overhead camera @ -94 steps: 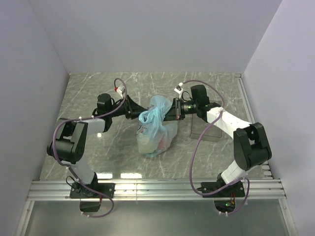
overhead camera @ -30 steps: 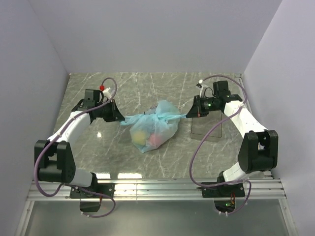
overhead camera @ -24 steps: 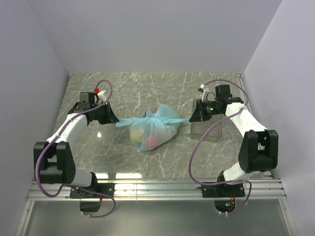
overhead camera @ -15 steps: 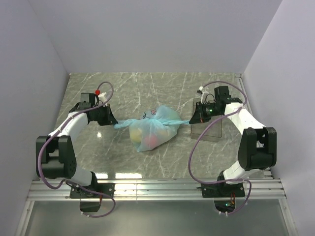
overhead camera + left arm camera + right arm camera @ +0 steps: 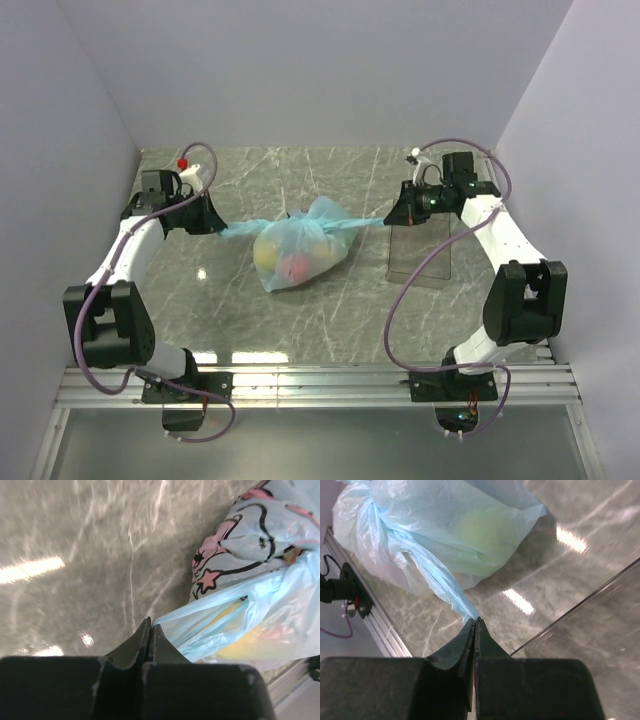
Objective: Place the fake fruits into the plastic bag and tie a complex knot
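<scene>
The light-blue plastic bag [image 5: 300, 245] lies mid-table with a yellow fruit [image 5: 266, 254] and a red fruit [image 5: 294, 266] showing through its film. Two twisted ends stretch out from a knot at its top. My left gripper [image 5: 214, 228] is shut on the left end [image 5: 200, 630], and the pink-and-dark print [image 5: 225, 560] faces that camera. My right gripper [image 5: 390, 219] is shut on the right end [image 5: 442, 582], with a yellow fruit [image 5: 480, 532] visible through the bag. Both ends are pulled taut, away from each other.
A clear rectangular tray [image 5: 420, 255] lies on the marble table just below my right gripper, its edge [image 5: 580, 610] close beside the right fingers. Grey walls close in the table on three sides. An aluminium rail [image 5: 320, 385] runs along the near edge.
Both grippers have drawn apart, pulling the bag's two ends tighter. The bag shifted slightly back and left with them.
</scene>
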`<state>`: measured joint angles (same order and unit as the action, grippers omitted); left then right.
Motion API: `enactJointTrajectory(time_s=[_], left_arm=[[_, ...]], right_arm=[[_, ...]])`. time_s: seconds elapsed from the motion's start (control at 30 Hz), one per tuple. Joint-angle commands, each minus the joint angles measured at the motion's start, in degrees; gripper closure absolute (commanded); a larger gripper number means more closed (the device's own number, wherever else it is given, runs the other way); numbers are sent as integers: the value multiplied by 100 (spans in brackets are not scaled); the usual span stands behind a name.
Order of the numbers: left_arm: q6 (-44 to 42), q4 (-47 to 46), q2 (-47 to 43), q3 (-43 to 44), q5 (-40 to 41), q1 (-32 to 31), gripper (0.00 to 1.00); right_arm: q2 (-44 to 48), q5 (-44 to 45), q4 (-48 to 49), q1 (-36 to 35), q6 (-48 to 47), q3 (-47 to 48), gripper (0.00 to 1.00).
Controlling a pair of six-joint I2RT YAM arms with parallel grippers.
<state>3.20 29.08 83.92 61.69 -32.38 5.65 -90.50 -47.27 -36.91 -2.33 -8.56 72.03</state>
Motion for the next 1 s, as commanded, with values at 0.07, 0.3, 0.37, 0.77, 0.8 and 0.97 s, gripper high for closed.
enactJointTrajectory(time_s=[0.07,0.3,0.37,0.77,0.8,0.97], left_arm=[[-1041,-113,-227,238,1753,779,100],[-1032,-965,351,-218,1797,815,100],[-1102,-940,528,-175,1587,815,100],[-1059,-588,82,62,-347,446,50],[-998,-605,-111,45,-357,350,38],[-470,-658,-639,316,-287,296,1]], right_arm=[[226,1343,-116,821,-392,198,100],[-424,1378,772,629,-226,-269,100],[-565,1360,816,523,-199,-207,100],[-153,658,395,356,-129,267,74],[-83,622,369,312,-42,276,65],[506,403,333,259,126,434,31]])
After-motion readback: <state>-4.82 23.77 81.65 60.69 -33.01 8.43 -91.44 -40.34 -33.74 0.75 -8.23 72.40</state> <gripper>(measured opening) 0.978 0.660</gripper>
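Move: Both hands pinch the twisted tails of the knotted plastic bag. The knot is some 18 cm to the left hand's right, level fore and aft and about 6 cm lower; from the right hand it is roughly 17 cm left, 1 cm back and 9 cm lower. The fruit-filled bag body centres just behind the knot, a further 3 cm back and 3 cm down. The empty tray lies about 9 cm to the right hand's right, 5 cm back and 15 cm below. Both hands keep the tails pinched, bob up a centimetre or two, then haul outward and down away from the knot: the left hand nearly 10 cm left, the right about 6 cm right and 4 cm forward. Then both open, coming back inward and up some 5 to 7 cm, clear of the tails. ##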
